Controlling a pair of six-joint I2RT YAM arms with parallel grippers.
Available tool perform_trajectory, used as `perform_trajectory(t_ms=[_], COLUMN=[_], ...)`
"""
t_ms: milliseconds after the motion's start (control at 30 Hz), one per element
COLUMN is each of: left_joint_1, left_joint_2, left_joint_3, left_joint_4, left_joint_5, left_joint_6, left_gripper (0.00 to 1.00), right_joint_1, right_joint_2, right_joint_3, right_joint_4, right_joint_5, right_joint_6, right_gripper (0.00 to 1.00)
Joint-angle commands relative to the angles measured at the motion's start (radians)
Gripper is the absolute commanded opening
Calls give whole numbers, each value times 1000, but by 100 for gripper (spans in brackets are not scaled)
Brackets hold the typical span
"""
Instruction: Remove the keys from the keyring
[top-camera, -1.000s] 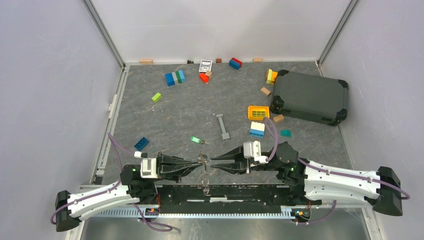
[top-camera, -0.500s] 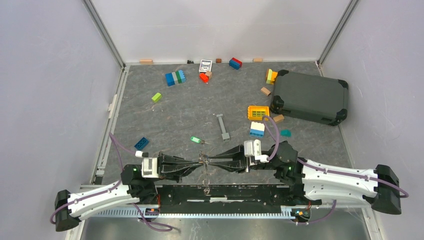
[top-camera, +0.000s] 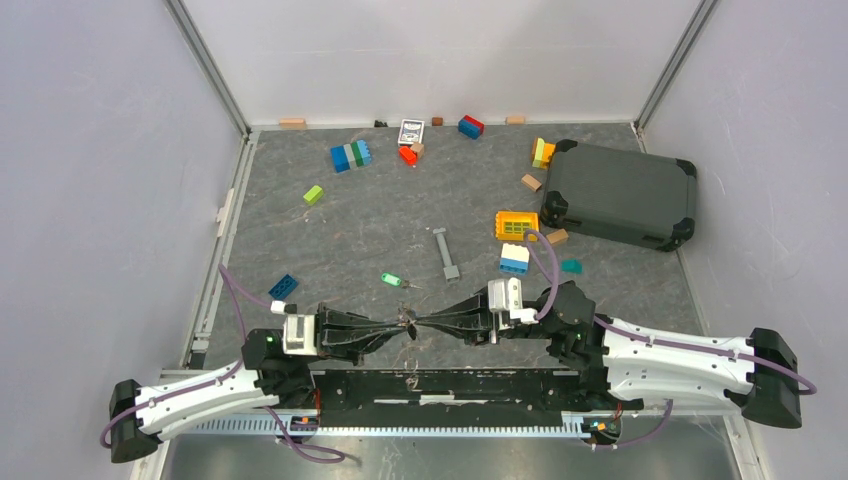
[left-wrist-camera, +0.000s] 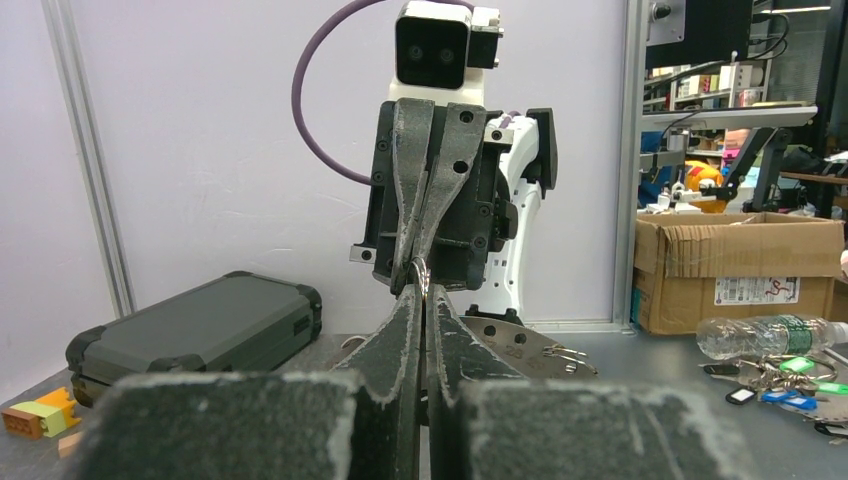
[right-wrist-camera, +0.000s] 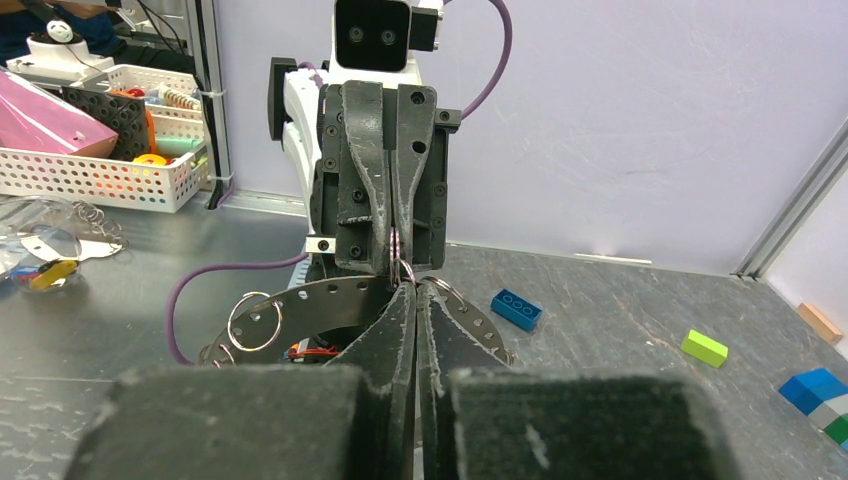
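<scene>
My left gripper (top-camera: 403, 325) and right gripper (top-camera: 419, 324) meet tip to tip just in front of the arm bases. Both are shut on the thin silver keyring (top-camera: 410, 322) pinched between them. The left wrist view shows the keyring (left-wrist-camera: 421, 271) poking out above my shut left gripper (left-wrist-camera: 425, 292), with the right fingers closed opposite. From the right wrist, the keyring (right-wrist-camera: 400, 266) sits at my right gripper (right-wrist-camera: 414, 290). Any keys on the ring are hidden by the fingertips. One green-headed key (top-camera: 391, 280) lies loose on the table beyond.
A curved perforated metal plate (right-wrist-camera: 300, 305) with spare rings hangs at the grippers' tips. Beyond are a grey metal bar (top-camera: 446, 252), a blue brick (top-camera: 283, 287), a white-and-blue brick (top-camera: 515, 259), a yellow grid block (top-camera: 517, 224) and a dark case (top-camera: 620, 193). More bricks lie along the back.
The right gripper has gone from open to shut at the keyring. The left gripper has stayed shut in place.
</scene>
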Motion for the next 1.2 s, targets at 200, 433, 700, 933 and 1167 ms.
perform_trajectory(t_ms=[200, 433, 700, 933, 1167], left_joint_1=[-2, -2, -1, -2, -1], left_joint_2=[-6, -10, -8, -3, 16], left_joint_3=[24, 24, 24, 25, 39], left_joint_4=[96, 100, 106, 101, 86], left_joint_5=[-9, -16, -19, -2, 30], left_joint_6=[-36, -37, -37, -45, -51], left_gripper=[2, 2, 2, 2, 2], right_joint_1=[5, 9, 19, 19, 19], right_joint_2=[-9, -9, -5, -36, -31], right_joint_3=[9, -14, -29, -26, 39], right_joint_4=[20, 12, 2, 23, -7], right_joint_5=[6, 11, 23, -3, -29], right_joint_6=[-34, -50, -63, -67, -81], right_gripper=[0, 0, 0, 37, 45])
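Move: The key on its small split ring is at the right hand's shut fingertips, about 1 cm to that hand's left and otherwise level with it. From the left hand, which already grips the ring, the key lies some 2 cm to the right. The big metal disc hangs with its middle roughly 3 cm back and 3 cm below the right hand, 1 cm to its left; an empty split ring on the disc's near rim is about 6 cm back, 1 cm left, 2 cm lower. The key and split ring stay hung from the left fingers, which keep their pinch and rise a bit under 1 cm. The right hand, fingers still shut at the key, first stays put, then draws down about 1.5 cm, opens to not quite half to let go, and comes back up roughly 1 cm with its fingers staying open. ##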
